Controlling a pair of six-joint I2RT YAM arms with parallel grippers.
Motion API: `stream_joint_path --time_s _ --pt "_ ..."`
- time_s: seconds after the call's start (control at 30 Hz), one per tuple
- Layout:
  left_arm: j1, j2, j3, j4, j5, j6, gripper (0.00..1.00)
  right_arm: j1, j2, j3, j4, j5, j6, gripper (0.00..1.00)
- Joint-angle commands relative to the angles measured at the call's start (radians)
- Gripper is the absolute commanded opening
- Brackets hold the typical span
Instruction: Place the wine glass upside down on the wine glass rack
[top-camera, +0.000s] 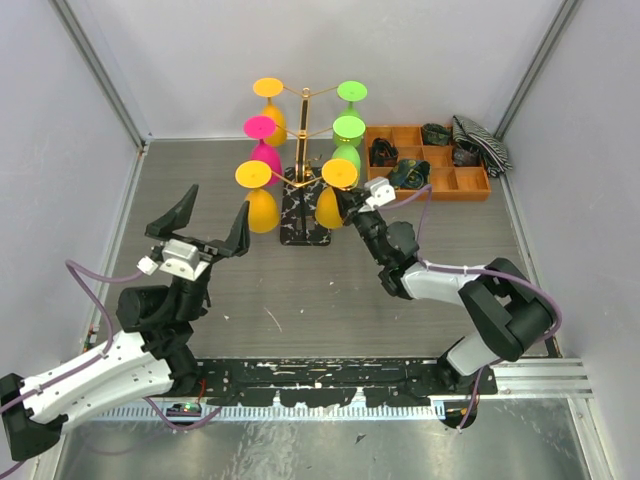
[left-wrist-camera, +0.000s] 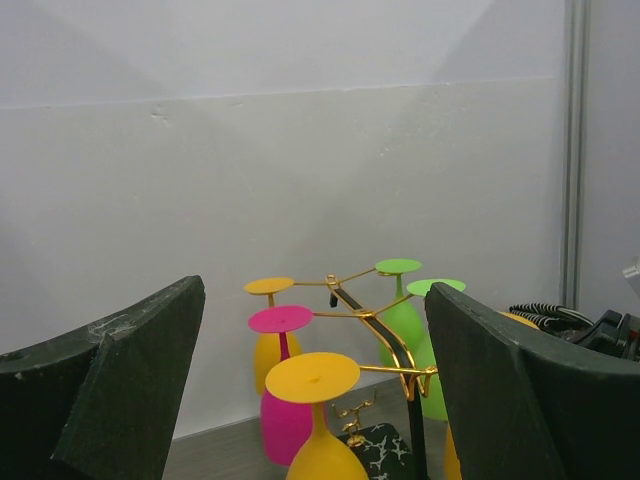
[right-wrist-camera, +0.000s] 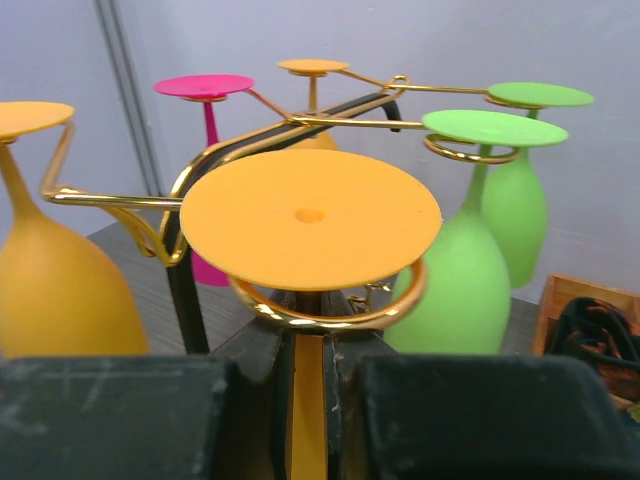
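Observation:
The gold wine glass rack (top-camera: 300, 140) stands on its black speckled base at the back centre. An orange wine glass (top-camera: 338, 175) hangs upside down at the rack's front right. In the right wrist view its foot (right-wrist-camera: 310, 215) rests just above a curled gold ring arm (right-wrist-camera: 330, 318). My right gripper (top-camera: 352, 207) is shut on this glass's stem, seen between its jaws (right-wrist-camera: 310, 385). My left gripper (top-camera: 207, 222) is open and empty, raised left of the rack. Its view (left-wrist-camera: 310, 395) looks between the fingers at the rack (left-wrist-camera: 375, 325).
Several other glasses hang upside down on the rack: two orange (top-camera: 260, 195), one pink (top-camera: 262, 145), two green (top-camera: 348, 140). An orange compartment tray (top-camera: 470, 180) with dark items and a striped cloth (top-camera: 482, 142) sits at the back right. Enclosure walls stand close around.

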Motion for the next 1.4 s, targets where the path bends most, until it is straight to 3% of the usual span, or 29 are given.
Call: stream_joint_path --time_s 0.0,0.27,0.53,0.7,0.9,1.13,1.37 --pt "-0.003 0.009 0.002 0.015 -0.014 0.0 0.98 -0.021 -0.05 -0.012 0.071 0.048 -0.019 0.01" --pt "-0.003 0.025 0.001 0.014 -0.02 0.0 0.98 -0.05 -0.112 -0.087 0.081 0.043 0.002 0.01" --pt "-0.004 0.019 -0.008 0.009 -0.017 -0.016 0.98 -0.052 -0.173 -0.142 0.08 -0.089 0.033 0.01" --pt "-0.003 0.008 -0.011 0.003 -0.015 -0.025 0.98 -0.049 -0.157 -0.113 0.058 -0.198 0.063 0.01" --pt "-0.003 0.0 -0.012 -0.018 -0.016 -0.029 0.98 -0.039 -0.13 -0.078 0.044 -0.228 0.077 0.02" --pt "-0.002 -0.004 -0.003 -0.06 -0.021 -0.03 0.98 -0.038 -0.214 -0.132 -0.024 -0.106 0.075 0.39" --pt "-0.002 0.001 0.021 -0.109 -0.025 -0.039 0.98 -0.038 -0.403 -0.206 -0.178 -0.013 0.049 0.58"
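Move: The right hand already pinches the orange glass upside down by its stem. It is to go in the rack's front-right ring, about 3 cm back, 1 cm to the right and 3 cm above the hand. The other orange glass hangs some 17 cm to the left, level with this hand; the nearer green glass is roughly 11 cm ahead and 2 cm right. From the left hand the ring is about 13 cm ahead, 21 cm right and 13 cm lower. Still pinching the stem, the right hand carries the orange glass about 4 cm right, then back and again left to draw the stem into the ring, turning some 10 degrees counter-clockwise. There its fingers open to about half and let go, and the hand eases off to the right and back by 2 to 3 cm. ##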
